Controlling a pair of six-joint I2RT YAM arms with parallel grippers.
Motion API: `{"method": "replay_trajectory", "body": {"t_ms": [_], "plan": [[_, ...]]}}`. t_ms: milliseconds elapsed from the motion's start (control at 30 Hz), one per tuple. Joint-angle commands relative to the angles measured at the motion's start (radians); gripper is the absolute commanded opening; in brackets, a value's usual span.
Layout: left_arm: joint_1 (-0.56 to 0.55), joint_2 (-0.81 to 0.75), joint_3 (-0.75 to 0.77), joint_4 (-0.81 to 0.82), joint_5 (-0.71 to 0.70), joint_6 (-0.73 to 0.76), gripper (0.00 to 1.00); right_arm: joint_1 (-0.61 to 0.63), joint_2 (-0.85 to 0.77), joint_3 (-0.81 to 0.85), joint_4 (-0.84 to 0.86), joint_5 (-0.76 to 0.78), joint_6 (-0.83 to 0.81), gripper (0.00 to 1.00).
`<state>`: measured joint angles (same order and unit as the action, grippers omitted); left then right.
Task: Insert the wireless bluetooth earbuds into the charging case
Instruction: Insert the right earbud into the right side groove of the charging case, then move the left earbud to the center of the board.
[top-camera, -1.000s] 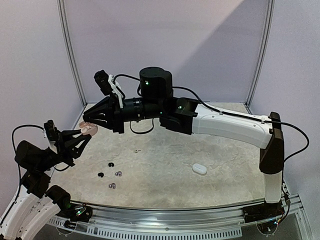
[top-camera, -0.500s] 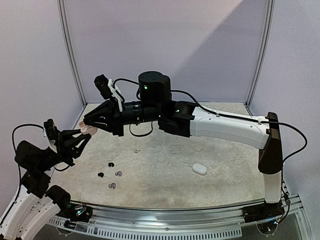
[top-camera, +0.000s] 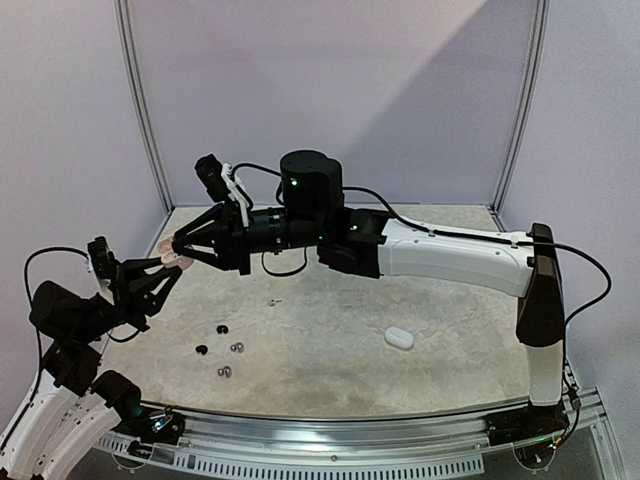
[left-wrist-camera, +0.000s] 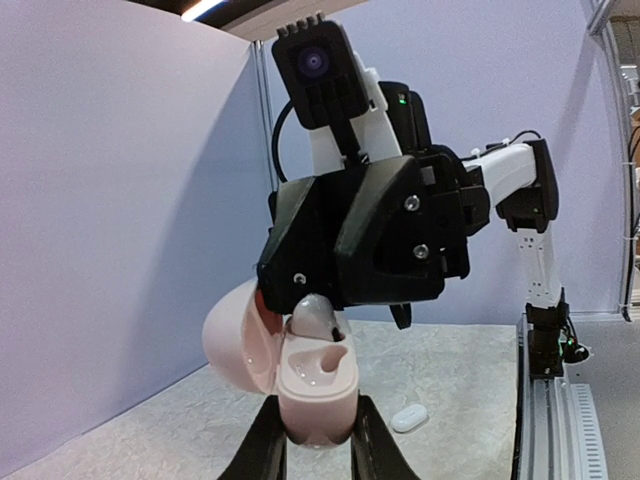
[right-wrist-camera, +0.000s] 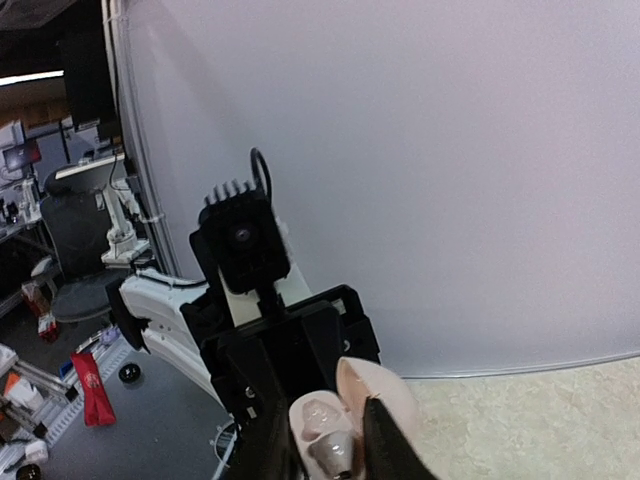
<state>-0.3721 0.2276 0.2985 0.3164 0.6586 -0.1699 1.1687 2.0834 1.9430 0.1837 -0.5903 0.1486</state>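
My left gripper (left-wrist-camera: 318, 440) is shut on a pink charging case (left-wrist-camera: 318, 385), holding it upright above the table's left side with the lid (left-wrist-camera: 238, 335) swung open. A grey-lavender earbud (left-wrist-camera: 312, 315) sits in the far socket; the near socket (left-wrist-camera: 337, 357) is empty. My right gripper (right-wrist-camera: 325, 428) reaches across from the right with its fingers on either side of that earbud (right-wrist-camera: 333, 453), standing slightly off it, narrowly open. Several loose earbuds lie on the table: black ones (top-camera: 220, 329) and grey ones (top-camera: 237, 347).
A shut white case (top-camera: 399, 338) lies on the table at the right. A tiny speck (top-camera: 272, 300) lies mid-table. The right arm (top-camera: 450, 255) stretches across the back of the table. Side walls and frame posts enclose the area.
The right gripper's fingers have eased apart around the earbud in the case, and that arm has shifted slightly. The left arm and the case have stayed put.
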Motion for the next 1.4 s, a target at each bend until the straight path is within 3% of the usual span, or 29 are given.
{"method": "replay_trajectory", "body": {"t_ms": [0, 233, 467, 567, 700, 767, 867, 1033, 1167, 1367], "plan": [[0.004, -0.002, 0.01, 0.032, -0.004, -0.004, 0.0, -0.01, 0.004, -0.031, -0.029, 0.028, 0.008, 0.35], [0.004, -0.004, 0.008, 0.005, -0.031, -0.018, 0.0, -0.014, -0.022, -0.027, -0.041, 0.068, 0.003, 0.51], [0.021, -0.015, 0.036, -0.174, -0.227, -0.098, 0.0, -0.074, -0.118, 0.036, -0.124, 0.244, 0.132, 0.52], [0.038, -0.017, 0.049, -0.229, -0.283, -0.118, 0.0, -0.111, -0.161, 0.031, -0.198, 0.405, 0.213, 0.52], [0.061, -0.022, 0.053, -0.274, -0.335, -0.129, 0.0, -0.134, -0.15, 0.045, -0.439, 0.781, 0.263, 0.52], [0.071, -0.023, 0.051, -0.288, -0.356, -0.103, 0.0, -0.146, -0.108, 0.07, -0.54, 0.858, 0.263, 0.53], [0.092, -0.028, 0.048, -0.307, -0.376, -0.064, 0.0, -0.159, 0.018, 0.17, -0.653, 0.809, 0.223, 0.6], [0.134, -0.054, 0.01, -0.276, -0.366, 0.0, 0.0, -0.159, 0.334, 0.473, -0.857, 0.494, 0.003, 0.78], [0.16, -0.071, 0.001, -0.257, -0.314, 0.037, 0.0, -0.16, 0.448, 0.493, -0.874, 0.406, -0.178, 0.81], [0.187, -0.105, -0.004, -0.246, -0.291, 0.059, 0.0, -0.161, 0.547, 0.497, -0.821, 0.371, -0.251, 0.81]]}}
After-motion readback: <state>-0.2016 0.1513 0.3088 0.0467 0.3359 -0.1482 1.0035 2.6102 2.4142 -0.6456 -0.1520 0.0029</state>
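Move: Hanging some 37 cm below the right hand, about 19 cm farther out and 4 cm to its right, the loose pink earbud lies on the table. The nearer black earbud is 11 cm left of it and 7 cm nearer the robot; the nearest purple one is 7 cm left and 12 cm nearer. Right at the right fingertips is the pink charging case, 2 cm left and 2 below, in the left fingers; the loose earbud is roughly 21 cm ahead, 8 cm right and 33 cm below the left hand. Opening further, the right fingers let go of the earbud standing in the case groove; the hand swings forward and right, clear of the case, then drops some 30 cm towards the loose pink earbud, edging back left as it starts down, fingers tipping down about 50 degrees and spreading wide. The left hand keeps its grip on the case, carrying it forward, left and slightly down while turning counter-clockwise. ##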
